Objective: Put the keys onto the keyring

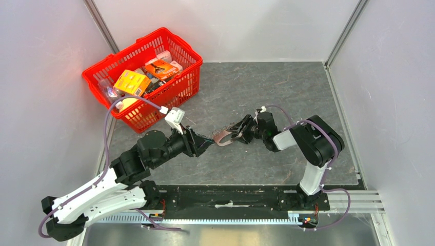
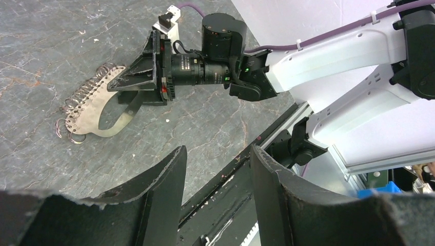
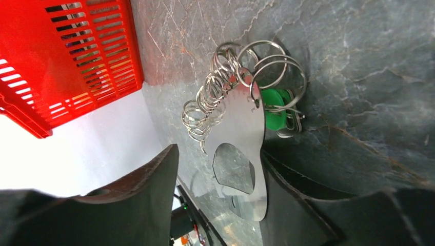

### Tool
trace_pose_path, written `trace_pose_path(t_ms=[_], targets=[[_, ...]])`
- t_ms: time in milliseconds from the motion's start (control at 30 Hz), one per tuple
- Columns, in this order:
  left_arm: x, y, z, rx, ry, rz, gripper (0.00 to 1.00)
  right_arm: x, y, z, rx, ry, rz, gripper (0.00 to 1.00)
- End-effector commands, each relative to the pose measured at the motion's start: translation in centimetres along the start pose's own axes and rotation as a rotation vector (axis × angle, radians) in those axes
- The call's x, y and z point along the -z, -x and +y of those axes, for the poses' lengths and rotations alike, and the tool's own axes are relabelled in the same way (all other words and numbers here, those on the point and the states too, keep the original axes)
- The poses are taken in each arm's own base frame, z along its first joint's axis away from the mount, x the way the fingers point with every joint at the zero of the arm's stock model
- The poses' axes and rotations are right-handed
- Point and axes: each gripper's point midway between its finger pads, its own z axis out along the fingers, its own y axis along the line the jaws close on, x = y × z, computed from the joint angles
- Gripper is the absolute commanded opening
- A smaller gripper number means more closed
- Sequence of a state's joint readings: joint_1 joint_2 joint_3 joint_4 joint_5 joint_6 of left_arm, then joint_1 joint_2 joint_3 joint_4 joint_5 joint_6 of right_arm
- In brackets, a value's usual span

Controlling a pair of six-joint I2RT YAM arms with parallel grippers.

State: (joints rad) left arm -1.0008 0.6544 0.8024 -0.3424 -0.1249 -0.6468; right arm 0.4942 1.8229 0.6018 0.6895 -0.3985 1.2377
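The keyring (image 1: pixel 224 137) is a flat silvery metal plate with an oval hole and a row of wire rings along one edge, lying on the dark mat between the two arms. In the right wrist view a green-headed key (image 3: pixel 274 110) sits among the rings behind the keyring (image 3: pixel 241 128). My right gripper (image 3: pixel 219 154) is open, its jaws wide apart around the plate's holed end, which lies against one finger. The left wrist view shows the right gripper (image 2: pixel 117 102) at the keyring (image 2: pixel 95 110). My left gripper (image 2: pixel 218 149) is open and holds nothing, a short way from the plate.
A red basket (image 1: pixel 154 41) full of small packaged items stands at the back left, also seen as the red basket (image 3: pixel 77 56) in the right wrist view. White walls close in the mat. A black rail (image 1: pixel 231 197) runs along the near edge.
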Motion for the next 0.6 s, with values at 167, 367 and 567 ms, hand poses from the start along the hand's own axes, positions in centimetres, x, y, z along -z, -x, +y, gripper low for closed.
trace_pose_path(t_ms=[167,367,567], targets=[[0.1,0.7,-0.6,0.020,-0.021,-0.023,0.55,1.3,-0.2,1.6,0.027,0.051,0.005,0.73],[0.7,1.4,-0.7,0.013,-0.014,-0.034,0.55,3.5,-0.6,2.1,0.078,-0.005,0.006,0.76],[1.2,1.9,-0.9,0.011,-0.015,-0.047,0.55,7.5,-0.1,1.9,0.207,-0.185,-0.029,0.81]])
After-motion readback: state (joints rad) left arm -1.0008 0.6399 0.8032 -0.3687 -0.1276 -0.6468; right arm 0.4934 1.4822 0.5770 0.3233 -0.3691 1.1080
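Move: The keyring plate, already free of the half-open right fingers' pinch, has its middle about 5 cm to the left of the right hand, level with it and 1 cm lower. The green-tagged keys are nearly under this hand, about 1 cm ahead, 1 cm left and 2 cm below. From the left hand, the keyring lies some 15 cm ahead, 4 cm to its right and 28 cm below. Upward first of all, then also back and to the right, the right hand draws off the keyring and keys, slowly at the start and then faster, about 6 cm in all. Its fingers spread from half open to nearly wide as it goes, one fingertip staying at the plate's handle end; the wrist barely turns. ##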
